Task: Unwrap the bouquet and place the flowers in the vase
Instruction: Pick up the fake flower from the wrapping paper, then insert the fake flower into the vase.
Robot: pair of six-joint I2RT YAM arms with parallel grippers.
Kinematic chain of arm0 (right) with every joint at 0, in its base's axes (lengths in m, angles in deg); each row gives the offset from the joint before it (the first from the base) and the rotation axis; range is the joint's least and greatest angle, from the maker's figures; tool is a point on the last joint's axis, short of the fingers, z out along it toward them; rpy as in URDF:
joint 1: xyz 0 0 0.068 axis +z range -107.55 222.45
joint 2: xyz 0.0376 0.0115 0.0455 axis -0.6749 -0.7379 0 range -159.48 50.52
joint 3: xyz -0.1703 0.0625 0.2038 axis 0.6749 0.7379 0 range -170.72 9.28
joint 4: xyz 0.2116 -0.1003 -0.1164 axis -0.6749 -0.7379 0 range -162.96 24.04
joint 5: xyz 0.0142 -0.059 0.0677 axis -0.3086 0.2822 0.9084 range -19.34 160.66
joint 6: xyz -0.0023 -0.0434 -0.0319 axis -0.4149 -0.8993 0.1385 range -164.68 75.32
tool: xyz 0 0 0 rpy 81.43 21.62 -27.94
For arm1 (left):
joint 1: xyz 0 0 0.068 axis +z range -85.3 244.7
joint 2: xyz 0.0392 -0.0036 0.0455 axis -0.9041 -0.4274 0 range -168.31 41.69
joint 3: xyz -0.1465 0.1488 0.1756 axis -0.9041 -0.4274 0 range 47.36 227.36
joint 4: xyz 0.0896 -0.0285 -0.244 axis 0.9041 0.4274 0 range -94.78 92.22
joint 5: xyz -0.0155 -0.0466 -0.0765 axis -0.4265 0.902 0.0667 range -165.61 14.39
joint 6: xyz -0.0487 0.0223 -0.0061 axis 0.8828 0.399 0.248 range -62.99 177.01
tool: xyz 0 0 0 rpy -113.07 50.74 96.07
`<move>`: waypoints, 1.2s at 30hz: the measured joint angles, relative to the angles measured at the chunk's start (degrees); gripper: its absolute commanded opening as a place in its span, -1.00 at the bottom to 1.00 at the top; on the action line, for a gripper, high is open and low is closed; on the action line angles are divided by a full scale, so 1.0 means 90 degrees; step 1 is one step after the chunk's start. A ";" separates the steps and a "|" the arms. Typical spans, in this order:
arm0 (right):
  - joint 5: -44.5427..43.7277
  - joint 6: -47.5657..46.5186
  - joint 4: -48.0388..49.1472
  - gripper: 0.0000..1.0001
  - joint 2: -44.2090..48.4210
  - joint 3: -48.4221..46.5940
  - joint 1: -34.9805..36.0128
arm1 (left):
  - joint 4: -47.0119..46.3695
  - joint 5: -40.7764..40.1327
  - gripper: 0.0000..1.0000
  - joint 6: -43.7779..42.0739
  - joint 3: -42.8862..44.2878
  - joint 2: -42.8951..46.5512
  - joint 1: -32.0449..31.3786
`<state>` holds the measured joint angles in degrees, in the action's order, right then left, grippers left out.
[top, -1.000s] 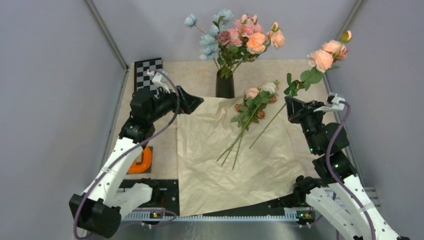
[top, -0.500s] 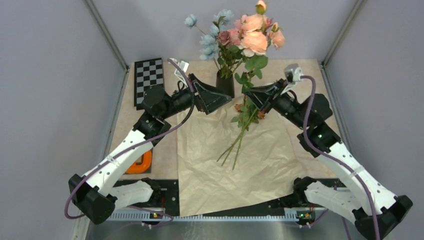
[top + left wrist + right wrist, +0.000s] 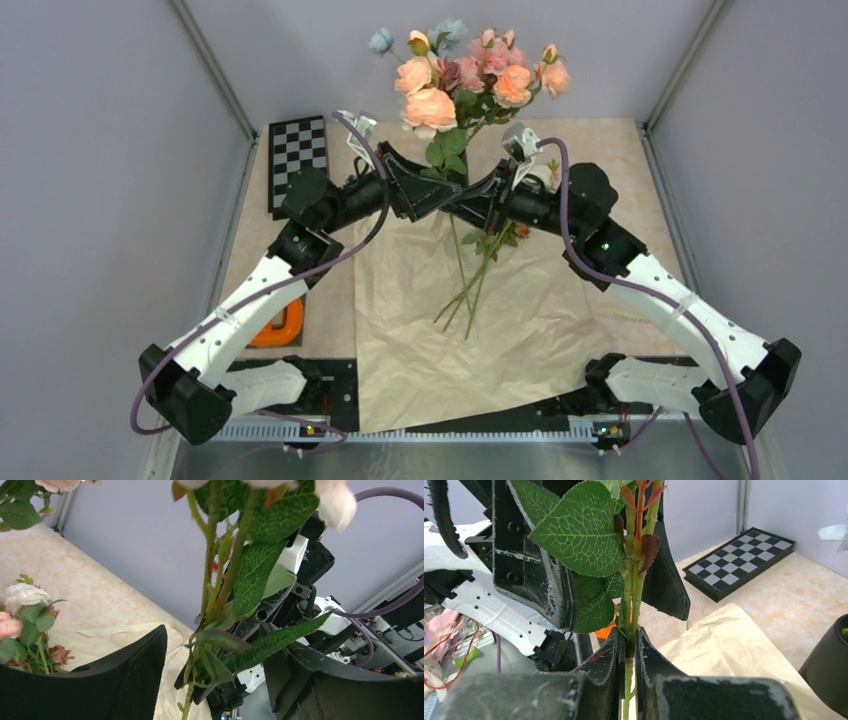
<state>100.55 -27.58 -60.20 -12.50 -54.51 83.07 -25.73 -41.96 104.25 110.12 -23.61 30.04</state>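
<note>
My right gripper point(image 3: 468, 203) point(image 3: 628, 635) is shut on the green stem point(image 3: 631, 595) of a flower with peach-pink roses point(image 3: 430, 103). It holds the flower upright in front of the bunch at the back. My left gripper point(image 3: 432, 192) point(image 3: 215, 645) is open, with a finger point(image 3: 130, 680) on each side of that stem and neither one touching it. The vase point(image 3: 829, 665) shows as a black edge in the right wrist view; in the top view the grippers hide it. More flowers point(image 3: 500, 225) point(image 3: 25, 615) lie on the unfolded tan paper point(image 3: 520, 330).
A taller pink, orange and pale-blue bunch point(image 3: 500, 70) stands at the back. A checkerboard point(image 3: 297, 150) point(image 3: 744, 560) lies at the back left. An orange object point(image 3: 285, 325) sits by the left arm. Grey walls close in on three sides.
My right gripper has carried the peach-pink flower from the right side to the centre back. The left gripper has swung in around its stem, and its jaws have narrowed a little.
</note>
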 measured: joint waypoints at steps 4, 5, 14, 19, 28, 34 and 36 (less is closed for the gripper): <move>0.0097 0.0002 -0.0034 -1.00 -0.0085 -0.0010 0.0015 | -0.0007 -0.0022 -0.07 0.0005 -0.0005 0.0017 0.0000; 0.0117 0.0002 -0.0036 -1.00 -0.0104 -0.0010 0.0015 | -0.0007 -0.0032 -0.16 -0.0002 -0.0012 0.0024 0.0000; 0.0262 0.0012 -0.0124 -1.00 -0.0172 -0.0100 0.0029 | 0.0109 -0.0238 -0.81 -0.0214 -0.0083 0.0129 0.0002; 0.0255 0.0015 -0.0187 -1.00 -0.0172 -0.0126 0.0029 | 0.0134 -0.0267 -1.00 -0.0265 -0.0095 0.0143 0.0000; -0.0126 -0.0022 -0.0486 -0.03 -0.0165 -0.0134 0.0090 | 0.0274 -0.0364 -1.00 -0.0578 -0.0170 0.0163 0.0012; -0.1188 -0.0107 -0.1056 0.31 -0.0061 -0.0134 0.0092 | 0.0539 -0.0665 -1.00 -0.1219 -0.0170 0.0236 0.0248; -0.1537 -0.0114 -0.1273 0.35 0.0007 -0.0134 0.0036 | 0.0571 -0.1044 -1.00 -0.1496 -0.0175 0.0316 0.0357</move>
<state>86.71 -28.60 -71.66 -12.43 -55.71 83.40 -20.59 -51.36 90.79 108.55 -20.77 33.25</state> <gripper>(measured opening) 0.646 0.189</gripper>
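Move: The peach flower's stem stands upright between the left hand's still-open fingers, within about 1 cm of their middle, and the right hand's shut fingers already hold it some 4 cm lower. From the left hand the vase stands about 21 cm ahead, about 1 cm to the right and some 32 cm below. The loose flowers on the paper lie roughly 13 cm ahead, 10 cm to its right and 42 cm down. Just above the right hand's grip, the left fingers close and pinch the peach flower's stem with a leaf. Only then do the right fingers open and let go, that hand backing off down, forward and right by about 5 cm. The left keeps its hold and carries the flower forward and left about 5 cm, turning some 15 degrees counter-clockwise. ##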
